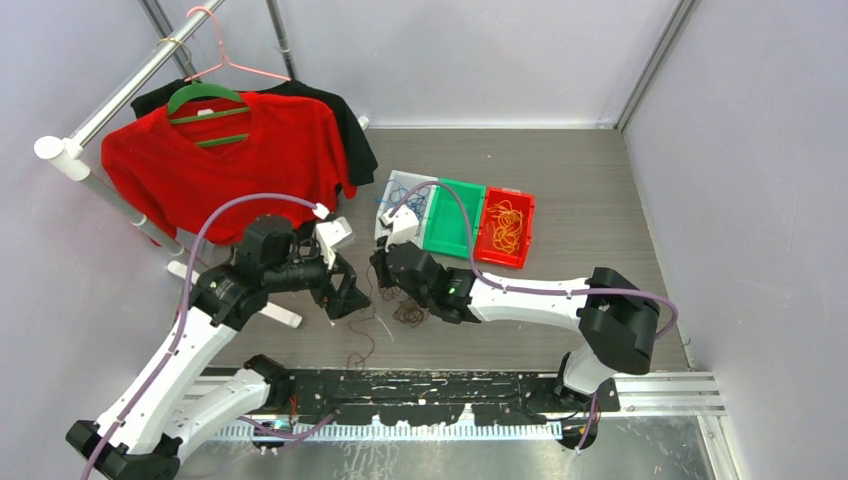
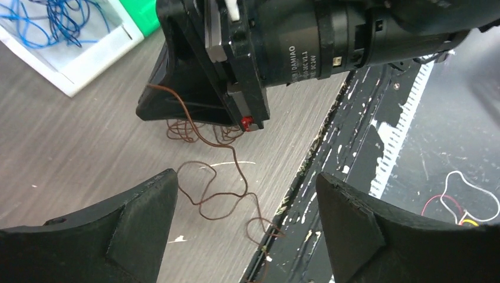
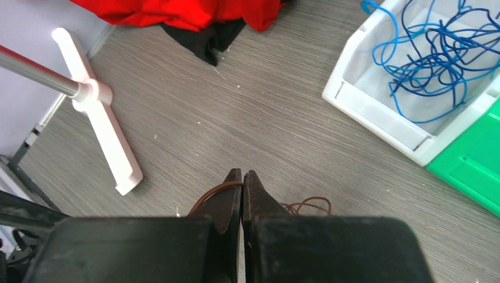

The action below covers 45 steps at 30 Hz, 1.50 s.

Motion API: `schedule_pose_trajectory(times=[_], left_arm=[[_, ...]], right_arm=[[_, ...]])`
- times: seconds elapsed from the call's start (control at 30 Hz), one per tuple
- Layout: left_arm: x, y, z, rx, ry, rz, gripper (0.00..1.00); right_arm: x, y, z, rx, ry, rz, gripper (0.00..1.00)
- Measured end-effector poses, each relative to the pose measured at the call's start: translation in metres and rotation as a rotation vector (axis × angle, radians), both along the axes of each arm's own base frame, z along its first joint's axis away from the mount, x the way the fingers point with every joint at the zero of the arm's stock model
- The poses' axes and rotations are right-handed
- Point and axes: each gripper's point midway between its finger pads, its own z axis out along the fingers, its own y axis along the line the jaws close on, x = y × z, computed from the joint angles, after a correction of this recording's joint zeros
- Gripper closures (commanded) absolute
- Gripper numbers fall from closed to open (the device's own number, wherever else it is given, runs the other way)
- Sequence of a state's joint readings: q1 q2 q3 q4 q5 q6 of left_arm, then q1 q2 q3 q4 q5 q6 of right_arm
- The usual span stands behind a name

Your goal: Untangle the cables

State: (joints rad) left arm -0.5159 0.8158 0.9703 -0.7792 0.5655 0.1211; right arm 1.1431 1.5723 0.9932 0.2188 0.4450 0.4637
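Note:
A small clump of dark brown cables [image 1: 407, 312] lies on the table near my right gripper. One loose brown strand [image 2: 213, 193] trails from it toward the table's near edge. My left gripper [image 2: 246, 175] is open, its fingers wide apart above that strand with nothing between them; from above the left gripper [image 1: 345, 293] sits left of the clump. My right gripper [image 3: 243, 174] is shut on a brown cable [image 3: 213, 192], which curves out to the left of its tips. Blue cables [image 3: 433, 56] fill a white bin, and yellow-orange cables [image 1: 506, 226] lie in a red bin.
Three bins stand in a row behind the clump: white [image 1: 392, 193], green [image 1: 455, 215] and red [image 1: 488, 245]. At the back left, a clothes rack [image 1: 110, 100] holds a red shirt [image 1: 230, 160] on hangers. Its white foot [image 3: 109, 135] rests on the table near my left gripper.

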Motion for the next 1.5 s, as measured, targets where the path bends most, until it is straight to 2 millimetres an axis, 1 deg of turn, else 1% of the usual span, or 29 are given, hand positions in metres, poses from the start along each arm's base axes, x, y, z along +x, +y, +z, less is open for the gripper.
schedule_pose_trajectory(times=[0.17, 0.3, 0.37, 0.43, 0.47, 0.6, 0.63, 0.7, 0.73, 0.77, 0.8, 0.87, 0.9, 0.97, 1.03, 1.07, 1.13, 1.2, 1.37, 1.43, 1.5], left_arm=[[0.0, -0.004, -0.022, -0.039, 0.066, 0.05, 0.13], [0.005, -0.007, -0.042, -0.027, 0.09, 0.079, 0.14], [0.01, -0.008, -0.051, -0.01, 0.087, 0.096, 0.16], [0.016, -0.008, -0.062, 0.012, 0.091, 0.113, 0.2], [0.019, -0.008, -0.067, 0.025, 0.097, 0.121, 0.25], [0.031, -0.007, -0.081, 0.069, 0.091, 0.146, 0.53], [0.034, -0.006, -0.083, 0.076, 0.085, 0.154, 0.61], [0.039, -0.003, -0.084, 0.098, 0.053, 0.161, 0.86], [0.042, -0.002, -0.084, 0.106, 0.037, 0.161, 0.95], [0.044, 0.0, -0.083, 0.118, 0.016, 0.157, 1.0], [0.045, 0.001, -0.082, 0.128, -0.001, 0.155, 1.0], [0.049, 0.003, -0.075, 0.144, -0.039, 0.144, 1.0], [0.05, 0.004, -0.068, 0.149, -0.064, 0.135, 1.0], [0.055, 0.003, -0.044, 0.144, -0.137, 0.112, 1.0], [0.058, 0.001, -0.009, 0.119, -0.226, 0.083, 1.0], [0.057, 0.0, 0.005, 0.104, -0.258, 0.069, 1.0], [0.051, -0.002, 0.029, 0.069, -0.302, 0.041, 1.0], [0.042, -0.003, 0.047, 0.034, -0.323, 0.013, 1.0], [0.022, -0.004, 0.065, 0.001, -0.295, -0.036, 1.0], [0.018, -0.004, 0.077, -0.005, -0.293, -0.047, 1.0], [0.015, -0.004, 0.1, -0.019, -0.307, -0.056, 1.0]], right_arm=[[0.001, -0.008, -0.008, -0.044, 0.01, -0.024, 0.99], [0.001, -0.01, -0.01, -0.054, 0.014, -0.029, 0.99], [0.001, -0.01, -0.011, -0.055, 0.016, -0.029, 0.99], [0.001, -0.01, -0.01, -0.054, 0.018, -0.029, 0.99], [0.001, -0.009, -0.009, -0.052, 0.018, -0.03, 0.99], [0.002, -0.007, -0.005, -0.037, 0.016, -0.031, 0.99], [0.002, -0.006, -0.004, -0.035, 0.016, -0.031, 0.99], [0.002, -0.006, -0.004, -0.03, 0.016, -0.032, 0.99], [0.002, -0.006, -0.004, -0.024, 0.015, -0.032, 0.98], [0.002, -0.005, -0.003, -0.015, 0.012, -0.03, 0.95], [0.002, -0.005, -0.004, -0.012, 0.012, -0.029, 0.91], [0.001, -0.005, -0.009, -0.004, 0.015, -0.021, 0.78], [0.0, -0.006, -0.012, 0.001, 0.019, -0.018, 0.72], [0.0, -0.007, -0.019, 0.014, 0.023, -0.009, 0.66], [0.0, -0.01, -0.024, 0.024, 0.023, -0.004, 0.58], [0.001, -0.01, -0.027, 0.032, 0.022, -0.005, 0.55], [0.007, -0.01, -0.03, 0.049, 0.021, -0.008, 0.53], [0.014, -0.008, -0.033, 0.063, 0.019, -0.01, 0.53], [0.025, -0.003, -0.051, 0.065, 0.025, -0.006, 0.55], [0.026, -0.001, -0.06, 0.053, 0.032, 0.002, 0.56], [0.025, 0.001, -0.071, 0.037, 0.044, 0.01, 0.56]])
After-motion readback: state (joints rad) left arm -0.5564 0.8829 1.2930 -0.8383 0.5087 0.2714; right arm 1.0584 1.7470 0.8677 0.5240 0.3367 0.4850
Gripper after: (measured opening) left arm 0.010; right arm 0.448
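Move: The brown cable strand to take passes about 4 cm ahead of the left gripper and some 8 cm below it. The right fingertips hold the cable roughly 9 cm ahead, 3 cm right and 6 cm lower. From the left hand, the brown heap lies about 3 cm back, 10 cm right and 22 cm down; the white bin is 19 cm ahead and 9 cm right. From the right hand, that strand is about 5 cm back, 3 cm left and slightly below. Bring the open left gripper down about 8 cm and forward 5 cm onto the brown strand beside the right fingertips, close on it, then lift some 18 cm while drawing back 4 cm and tilting the fingers up. Keep the right hand pinching nearly still until the left has shut, then open it about halfway and lower it some 6 cm towards the table, easing slightly forward. ##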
